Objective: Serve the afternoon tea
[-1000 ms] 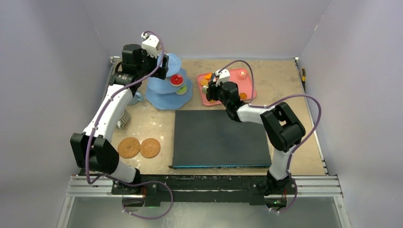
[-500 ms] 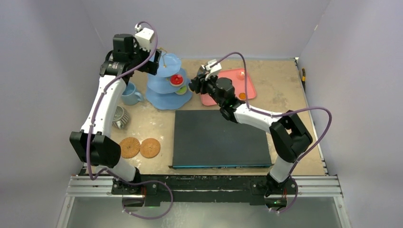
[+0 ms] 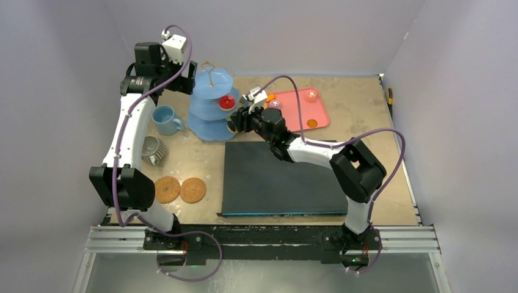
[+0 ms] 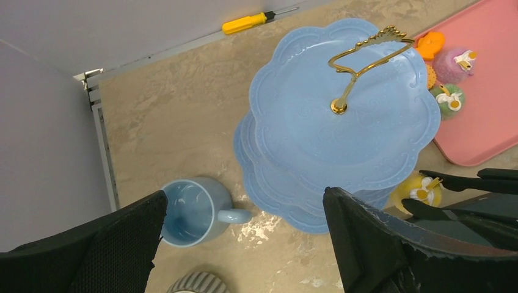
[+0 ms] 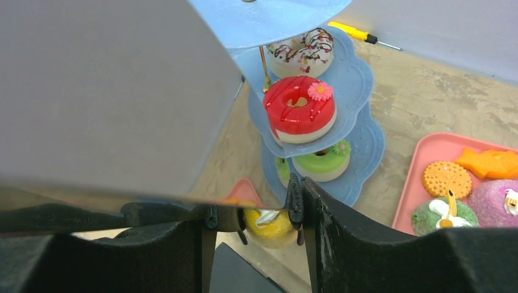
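The light-blue three-tier stand is at the back left, with the light-blue mug to its left. A red cake lies on the middle tier, a green one on the bottom tier, and a white chocolate-drizzled one is behind. My right gripper is shut on black tongs, which pinch a yellow cake just off the stand's bottom rim. My left gripper hangs open and empty, high above the mug and stand.
The pink tray to the right holds an orange biscuit, a purple cake and a green cake. A dark mat fills the middle. Two round brown discs and a striped cup are on the left. A yellow screwdriver lies at the back edge.
My right arm swung left from the pink tray to the stand, carrying the tongs and yellow cake. My left arm drew back to the left, uncovering the mug.
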Motion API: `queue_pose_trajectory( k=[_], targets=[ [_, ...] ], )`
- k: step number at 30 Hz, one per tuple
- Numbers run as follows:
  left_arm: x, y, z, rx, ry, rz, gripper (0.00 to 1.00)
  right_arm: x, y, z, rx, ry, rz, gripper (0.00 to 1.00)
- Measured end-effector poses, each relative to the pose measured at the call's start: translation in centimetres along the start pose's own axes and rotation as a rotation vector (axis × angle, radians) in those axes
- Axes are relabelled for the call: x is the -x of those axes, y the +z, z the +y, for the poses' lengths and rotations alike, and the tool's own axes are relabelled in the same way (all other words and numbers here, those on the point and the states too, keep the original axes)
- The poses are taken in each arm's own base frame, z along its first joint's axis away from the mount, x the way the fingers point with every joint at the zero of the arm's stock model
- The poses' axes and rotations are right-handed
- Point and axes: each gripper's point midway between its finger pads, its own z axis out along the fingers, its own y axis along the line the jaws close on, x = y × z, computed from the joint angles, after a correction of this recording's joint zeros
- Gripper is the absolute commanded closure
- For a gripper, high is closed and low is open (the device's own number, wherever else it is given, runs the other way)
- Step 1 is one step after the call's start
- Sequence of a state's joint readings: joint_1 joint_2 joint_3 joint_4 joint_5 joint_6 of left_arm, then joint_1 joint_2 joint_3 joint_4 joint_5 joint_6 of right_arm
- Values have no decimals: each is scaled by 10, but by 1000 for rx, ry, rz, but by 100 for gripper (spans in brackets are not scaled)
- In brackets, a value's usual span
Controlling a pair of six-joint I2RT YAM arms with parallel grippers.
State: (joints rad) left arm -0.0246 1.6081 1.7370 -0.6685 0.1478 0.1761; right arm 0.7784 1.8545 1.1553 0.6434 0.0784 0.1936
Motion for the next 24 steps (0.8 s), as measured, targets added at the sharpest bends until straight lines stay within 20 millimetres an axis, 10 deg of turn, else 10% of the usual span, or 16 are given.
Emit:
queue_pose_trajectory(
  k=[15, 24],
  targets=[
    [4, 1, 0, -5, 3, -16, 1, -54, 34, -9, -24, 24, 50, 50],
    [4, 1, -2, -16, 6, -19, 1, -50, 49, -15, -60, 60, -8, 50]
  ],
)
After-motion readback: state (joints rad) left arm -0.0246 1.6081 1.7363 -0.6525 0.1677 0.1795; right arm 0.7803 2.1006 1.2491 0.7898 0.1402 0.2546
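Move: The bare near edge of the stand's bottom plate, where the yellow cake held in the tongs is going, lies about 3 cm ahead of the right hand, 4 cm to its left and some 14 cm below. The green donut sits on that plate about 5 cm beyond the spot; the red donut, one tier up, is roughly 8 cm ahead of the hand, 5 cm left and 6 cm below. The green cake on the tray lies some 8 cm ahead, 9 cm right and 17 cm below. From the left hand the spot is about 15 cm right, 3 cm back and 25 cm below. The yellow cake, still pinched in the tongs' tips, is lowered to the near edge of the stand's bottom plate: the right hand sinks about 6 cm while edging forward and left, then stops sinking and creeps another centimetre or so forward. The wrist stays nearly steady and the fingers keep their hold on the tongs. ##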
